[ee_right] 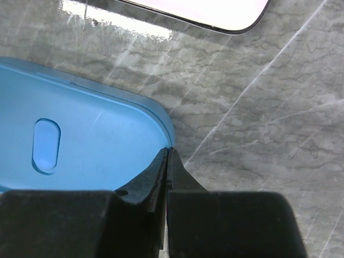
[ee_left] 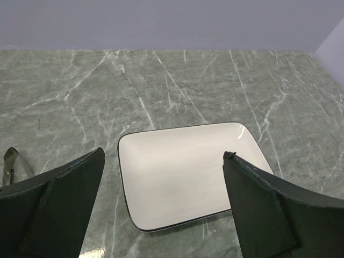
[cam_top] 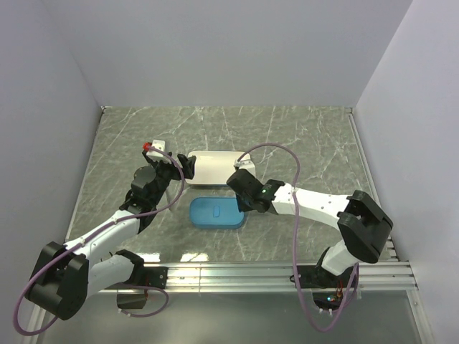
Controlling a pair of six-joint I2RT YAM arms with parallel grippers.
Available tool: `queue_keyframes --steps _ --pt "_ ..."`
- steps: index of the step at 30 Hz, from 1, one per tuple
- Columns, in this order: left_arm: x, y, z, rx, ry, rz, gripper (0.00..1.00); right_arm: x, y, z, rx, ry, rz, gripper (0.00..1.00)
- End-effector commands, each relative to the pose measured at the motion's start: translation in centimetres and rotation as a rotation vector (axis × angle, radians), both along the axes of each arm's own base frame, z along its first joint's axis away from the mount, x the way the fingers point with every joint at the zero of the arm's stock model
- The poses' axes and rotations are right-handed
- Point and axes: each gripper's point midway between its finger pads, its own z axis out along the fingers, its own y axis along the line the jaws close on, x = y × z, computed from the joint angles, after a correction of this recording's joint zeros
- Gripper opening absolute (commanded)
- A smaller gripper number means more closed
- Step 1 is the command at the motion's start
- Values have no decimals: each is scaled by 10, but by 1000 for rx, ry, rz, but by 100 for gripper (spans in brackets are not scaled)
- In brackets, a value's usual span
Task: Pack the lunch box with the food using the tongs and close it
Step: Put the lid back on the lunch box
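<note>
The blue lunch box (cam_top: 215,213) lies on the table with its flat lid (ee_right: 91,134) on top, the small oval tab (ee_right: 46,145) showing. My right gripper (ee_right: 167,151) is shut, nothing between its fingers, and its tips sit at the lid's right rim; the top view shows it (cam_top: 242,204) by the box's right end. My left gripper (ee_left: 164,152) is wide open and empty, high up by the left end of the white plate (ee_left: 183,172). One end of the grey metal tongs (ee_left: 9,163) lies on the table to its left. No food is in view.
The white plate (cam_top: 212,168) is bare and lies just behind the lunch box. Grey walls close in the marble table on the left, back and right. A metal rail (cam_top: 287,274) runs along the near edge by the arm bases.
</note>
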Motion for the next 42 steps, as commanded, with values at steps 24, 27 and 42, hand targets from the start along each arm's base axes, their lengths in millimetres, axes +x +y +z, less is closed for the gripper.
queue_keyframes --steps 24,27,42 --pt "2 -2 6 -10 -24 -1 99 14 -9 38 4 -105 -37 50" --pt "2 -1 7 -12 -25 4 99 20 -11 59 22 -161 -48 54" --pt "1 4 13 -25 -41 30 99 84 -56 138 182 -430 -131 58"
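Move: At the right hand's shut fingertips is the right end of the lid, whose middle lies some 8 cm to the left, 1 cm back and 1 cm lower; the lunch box is directly beneath the lid, its middle about 4 cm below the hand. The white tray is centred roughly 15 cm ahead and 8 cm left, 5 cm down. From the left hand the lid is about 12 cm back, 11 cm right and 15 cm below. Resting at first with shut tips on the lid's right-hand rim, the right hand stays there, then its fingers spread to a little over half open and it comes free. It climbs about 11 cm, swinging forward some 6 cm and right about 5 cm, away from the lid with growing speed, the fingers tipping up about 20 degrees out of their downward slant. ##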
